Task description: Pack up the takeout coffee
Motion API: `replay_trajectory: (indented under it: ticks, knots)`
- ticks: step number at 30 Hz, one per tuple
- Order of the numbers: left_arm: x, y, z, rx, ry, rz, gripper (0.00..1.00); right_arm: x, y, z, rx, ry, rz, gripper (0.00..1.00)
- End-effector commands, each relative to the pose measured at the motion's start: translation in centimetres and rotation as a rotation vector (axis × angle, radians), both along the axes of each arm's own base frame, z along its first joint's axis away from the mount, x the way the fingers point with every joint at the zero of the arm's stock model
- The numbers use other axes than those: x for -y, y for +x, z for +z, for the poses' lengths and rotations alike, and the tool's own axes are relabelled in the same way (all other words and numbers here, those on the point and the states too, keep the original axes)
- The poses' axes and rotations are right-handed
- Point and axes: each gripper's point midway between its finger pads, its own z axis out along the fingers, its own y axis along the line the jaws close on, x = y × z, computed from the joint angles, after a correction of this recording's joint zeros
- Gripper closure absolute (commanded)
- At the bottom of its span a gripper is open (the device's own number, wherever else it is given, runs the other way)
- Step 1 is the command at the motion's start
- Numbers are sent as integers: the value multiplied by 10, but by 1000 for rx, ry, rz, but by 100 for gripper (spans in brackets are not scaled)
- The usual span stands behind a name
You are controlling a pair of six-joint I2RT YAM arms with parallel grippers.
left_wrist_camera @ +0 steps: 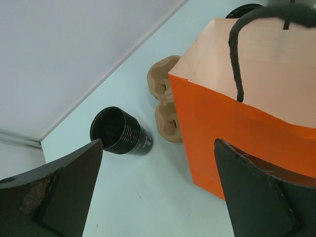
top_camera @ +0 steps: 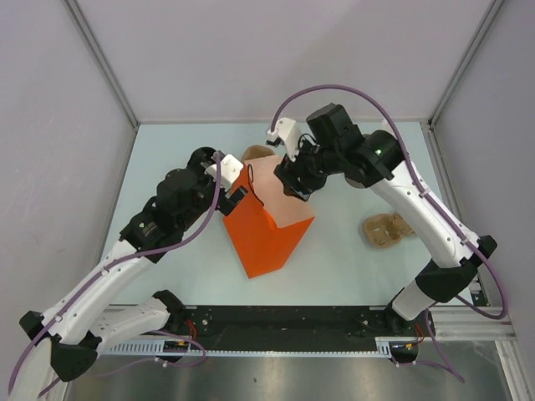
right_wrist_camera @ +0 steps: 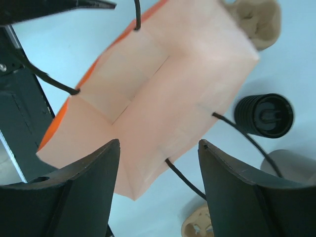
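Observation:
The takeout coffee is a small black ribbed cup on the table just behind the orange paper bag. In the right wrist view, the cup shows its black lid end beside the bag's open mouth. The arms hide the cup in the top view. My left gripper is open at the bag's left upper edge and touches nothing, the cup beyond its left finger and the bag wall by the right one. My right gripper hangs open over the bag's mouth, empty. Black cord handles stand up from the bag.
One brown pulp cup carrier lies right of the bag. Another carrier sits behind the bag, next to the cup. A grey-brown cylinder stands near the cup. Grey walls close off the back and both sides.

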Motion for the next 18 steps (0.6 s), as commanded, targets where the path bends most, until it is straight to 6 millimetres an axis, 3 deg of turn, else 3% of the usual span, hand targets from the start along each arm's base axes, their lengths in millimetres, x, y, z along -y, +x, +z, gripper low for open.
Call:
replay_trajectory:
  ticks: [1, 4, 5, 9, 12, 14, 18]
  knots:
    - [-9, -6, 20, 40, -16, -4, 0, 6, 6, 63, 122, 123, -13, 31]
    - [-15, -9, 19, 37, -7, 4, 0, 16, 21, 70, 158, 137, -68, 31]
    - [-16, -9, 18, 36, -4, 8, 0, 26, 41, 76, 218, 135, -151, 31]
    - [-22, -9, 20, 46, -7, 23, 0, 61, 79, 74, 203, 193, -312, 31]
    - [-24, -10, 20, 45, -8, 30, 0, 72, 81, 55, 107, 222, -318, 30]
    - [-24, -9, 20, 47, -9, 33, 0, 65, 72, 36, 15, 230, -284, 30]
    - [-25, -9, 19, 46, -9, 36, 0, 46, 51, 27, -130, 297, -207, 30]
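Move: The right black cup stands about 20 cm ahead of the right gripper, 7 cm to its right and 26 cm below. The orange bag's middle is some 2 cm back, 4 cm left and 17 cm below; the straw holder is 20 cm ahead and 22 cm right, with the far tray 24 cm ahead and 10 cm left. From the left gripper, that cup is roughly 17 cm ahead and 23 cm right, the bag 5 cm back and 12 cm right. Lift the right gripper about 6 cm off the bag's mouth, clear of the handle, then sweep it some 8 cm forward and 8 cm right towards the right black cup, sinking about 5 cm again late on. Turn it about 20 degrees clockwise, fingers staying open. Ease the open left gripper 2 cm left, away from the bag. ##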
